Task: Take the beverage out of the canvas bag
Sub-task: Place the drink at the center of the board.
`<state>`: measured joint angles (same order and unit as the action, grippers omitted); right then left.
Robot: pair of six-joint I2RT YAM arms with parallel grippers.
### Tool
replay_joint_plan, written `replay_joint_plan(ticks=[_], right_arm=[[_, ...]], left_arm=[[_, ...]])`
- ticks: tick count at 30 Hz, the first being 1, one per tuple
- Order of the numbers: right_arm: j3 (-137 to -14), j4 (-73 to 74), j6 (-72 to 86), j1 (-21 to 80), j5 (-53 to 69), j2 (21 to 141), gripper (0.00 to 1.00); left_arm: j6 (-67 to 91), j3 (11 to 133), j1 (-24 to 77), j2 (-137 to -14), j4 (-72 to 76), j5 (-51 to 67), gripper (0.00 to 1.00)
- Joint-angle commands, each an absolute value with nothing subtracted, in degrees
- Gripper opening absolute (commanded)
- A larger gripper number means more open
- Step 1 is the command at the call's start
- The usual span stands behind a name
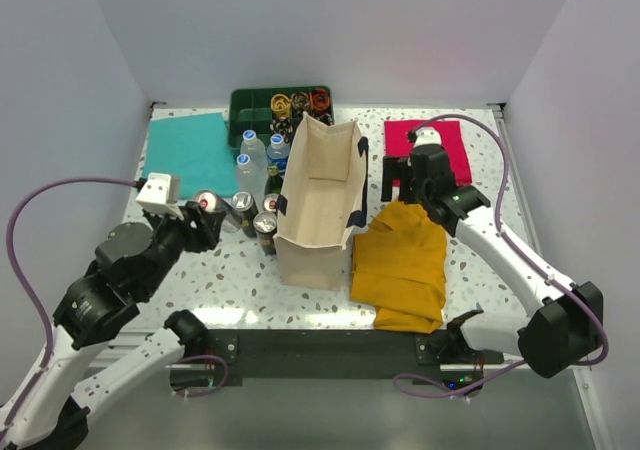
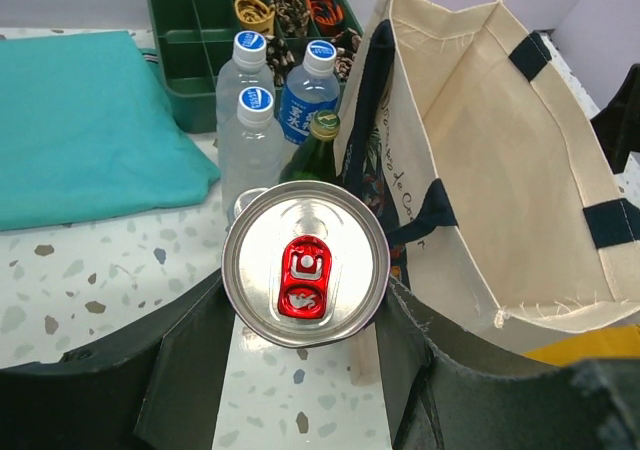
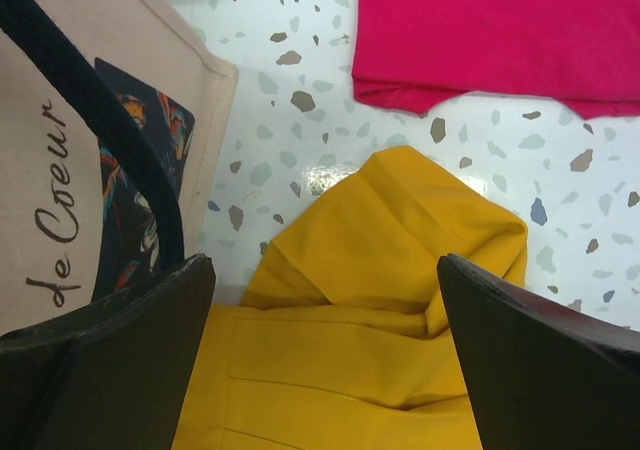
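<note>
A silver beverage can [image 2: 305,265] with a red pull tab sits between the dark fingers of my left gripper [image 2: 305,302], which is shut on it. In the top view this can [image 1: 207,203] and the left gripper [image 1: 203,217] are left of the canvas bag [image 1: 318,205], outside it. The bag [image 2: 500,170] stands upright and open, cream with navy handles, and no drink shows in the part of its inside that I see. My right gripper [image 1: 402,182] hangs open just right of the bag, its jaws [image 3: 325,300] wide over a mustard cloth [image 3: 380,270].
Clear and blue-labelled water bottles [image 1: 252,160], a green bottle [image 2: 318,145] and other cans [image 1: 255,215] stand left of the bag. Behind them is a green tray [image 1: 250,105]. A teal cloth [image 1: 190,150] lies at back left, a red cloth [image 1: 455,150] at back right.
</note>
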<state>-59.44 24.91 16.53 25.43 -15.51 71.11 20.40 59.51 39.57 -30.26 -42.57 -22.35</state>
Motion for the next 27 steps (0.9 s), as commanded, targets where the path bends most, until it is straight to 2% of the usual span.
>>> replay_joint_plan(ticks=[1,6,16,27], right_arm=[[-57.75,20.57,17.93,25.31,-14.86,70.31,0.98],[-56.87,20.13,18.81,25.31,-14.68,70.4,0.98],[-56.34,20.92,17.84,25.22,-15.73,67.42,0.98],[-53.26,20.22,17.31,25.23,-17.23,65.13,0.98]], left_arm=[[22.94,60.82,39.81,-29.96,-41.91,-25.05,0.0],[23.12,59.95,39.81,-32.08,-44.12,-26.98,0.0],[22.58,53.01,39.81,-36.03,-39.47,-29.0,0.0],[22.76,44.3,39.81,-35.33,-29.19,-26.46,0.0]])
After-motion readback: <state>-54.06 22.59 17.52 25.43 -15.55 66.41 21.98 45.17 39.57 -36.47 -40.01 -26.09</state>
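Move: I still hold the last can in my left hand. The clear table spot I take it to lies about 7 cm ahead, 2 cm to the right and some 26 cm below. Just beyond that spot the black can stands about 14 cm ahead of my left hand and 2 cm right; the silver-topped can is 10 cm ahead and 7 cm right, the red-tabbed can 15 cm ahead and 9 cm right. From my right hand the spot lies some 34 cm left, 8 cm back and 13 cm down. After a tiny shift to the left, I lower the gripped can with my left hand about 11 cm towards the open table on the near side of the black can, easing 2 to 3 cm forward over the descent. My wrist tips the fingers some 13 degrees further down and rolls the left side up by about 10; the fingers keep their hold. ##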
